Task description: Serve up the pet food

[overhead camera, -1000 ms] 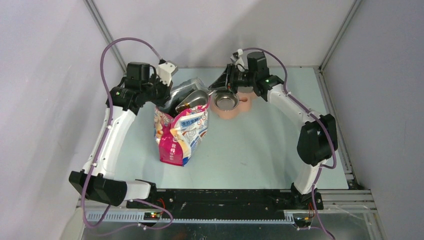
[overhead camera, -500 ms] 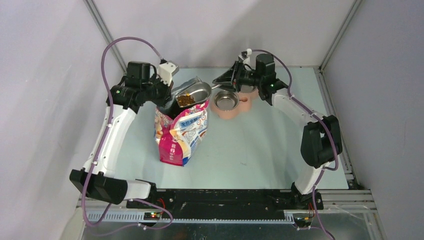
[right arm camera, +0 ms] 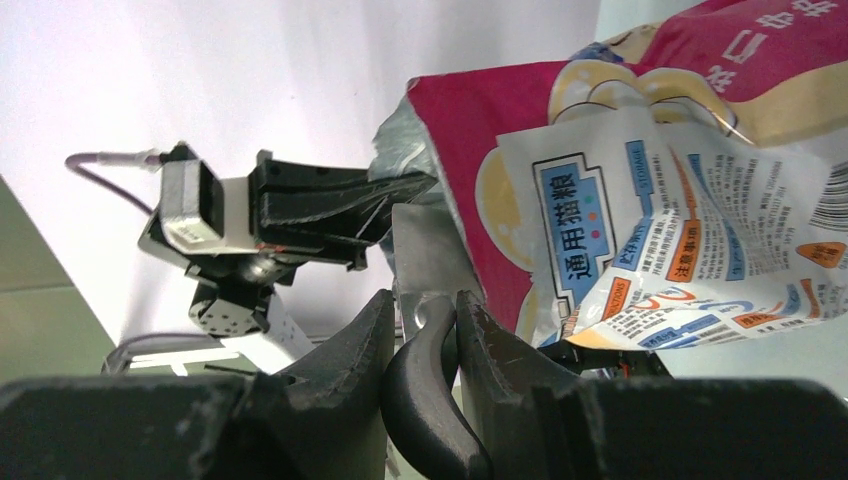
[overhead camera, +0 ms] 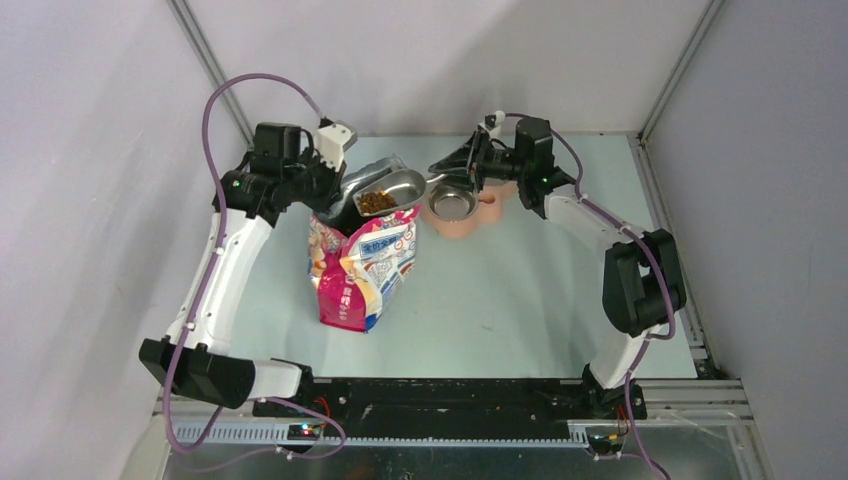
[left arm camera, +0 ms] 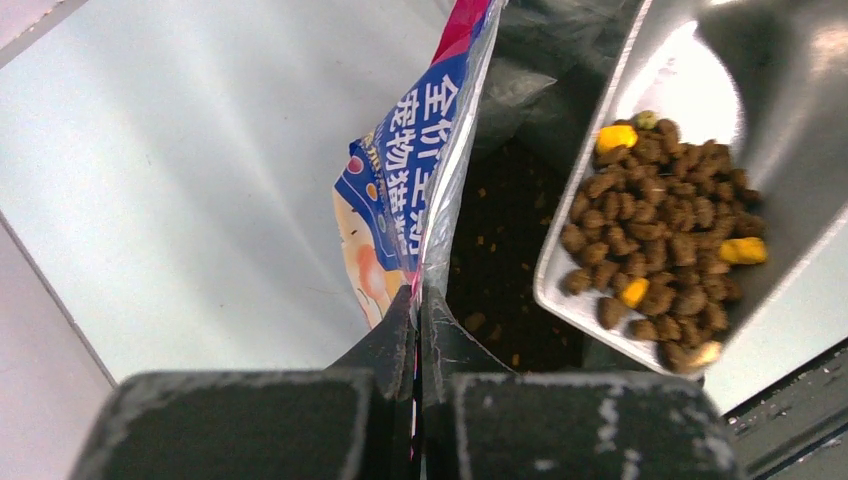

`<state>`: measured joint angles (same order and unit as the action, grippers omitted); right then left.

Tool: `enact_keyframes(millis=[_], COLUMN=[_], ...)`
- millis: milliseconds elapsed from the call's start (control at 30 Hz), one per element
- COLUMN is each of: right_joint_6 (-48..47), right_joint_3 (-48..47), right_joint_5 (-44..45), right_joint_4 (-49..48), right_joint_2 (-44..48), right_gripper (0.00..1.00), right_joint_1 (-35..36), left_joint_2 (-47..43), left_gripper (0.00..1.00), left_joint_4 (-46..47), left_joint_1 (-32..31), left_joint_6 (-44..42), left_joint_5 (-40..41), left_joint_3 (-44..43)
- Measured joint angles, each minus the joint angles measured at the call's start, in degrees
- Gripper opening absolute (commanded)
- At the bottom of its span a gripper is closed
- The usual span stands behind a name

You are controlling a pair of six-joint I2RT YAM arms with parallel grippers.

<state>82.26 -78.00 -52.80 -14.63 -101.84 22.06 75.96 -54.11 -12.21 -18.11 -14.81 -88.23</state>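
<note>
The printed bag [overhead camera: 360, 270] stands open at mid-left of the table. My left gripper [overhead camera: 333, 187] is shut on its top edge, and in the left wrist view the left gripper [left arm camera: 418, 300] pinches the foil rim [left arm camera: 425, 190]. A grey metal scoop [overhead camera: 390, 189] hovers over the bag's mouth, level, with a heap of pet food [overhead camera: 376, 202] in it. That brown kibble [left arm camera: 665, 230] shows close up, with more kibble [left arm camera: 500, 250] down inside the bag. My right gripper [right arm camera: 425, 310] is shut on the scoop's black handle [right arm camera: 430, 400].
A steel bowl [overhead camera: 452, 203] in a pink stand [overhead camera: 462, 228] sits just right of the scoop, under my right gripper [overhead camera: 447, 168]. Grey walls and frame rails enclose the table at the back and both sides.
The scoop came up out of the bag loaded with kibble, then levelled and shifted slightly right toward the bowl. The right wrist drew back to the right. The left arm stayed put.
</note>
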Motion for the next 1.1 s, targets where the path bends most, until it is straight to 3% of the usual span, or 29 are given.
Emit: enact_keyframes(millis=[433,1100], right_joint_6=[3.15,-0.55], right_joint_3=[0.00,0.02], right_joint_5=[-4.76,-0.85], right_joint_4=[-7.80,-11.37], right_joint_2=[0.00,-3.56], right_gripper=[0.00,0.00], right_joint_1=[-6.05,-25.83], left_joint_2=[0.00,0.00], left_gripper=[0.00,0.00], left_joint_4=[0.50,0.35], left_joint_1=[0.11,0.61], left_joint_6=[-0.48,-0.44], left_joint_5=[4.76,5.62], left_joint_3=[0.02,0.04])
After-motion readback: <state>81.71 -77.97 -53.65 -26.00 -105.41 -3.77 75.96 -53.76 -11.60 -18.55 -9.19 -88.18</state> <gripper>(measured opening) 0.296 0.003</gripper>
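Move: The far bowl of the pink double feeder lies roughly 24 cm ahead of the right hand, 16 cm to its right and 26 cm below. The near bowl is about 13 cm ahead and 5 cm to the right, equally low. The held scoop's pan is some 11 cm to the hand's left, over the food bag, whose middle is about 16 cm left and 6 cm back. From the left hand, the far bowl is around 29 cm ahead and 43 cm right. Carry the loaded scoop away from the bag mouth towards the far bowl: sweep the right gripper about 19 cm right and 12 cm forward, gathering speed, rising some 3 cm and then sinking back to its starting height. Keep the handle gripped and swing the wrist some 25 degrees clockwise. Let the left gripper keep its pinch on the bag rim, easing it 2 cm left. ##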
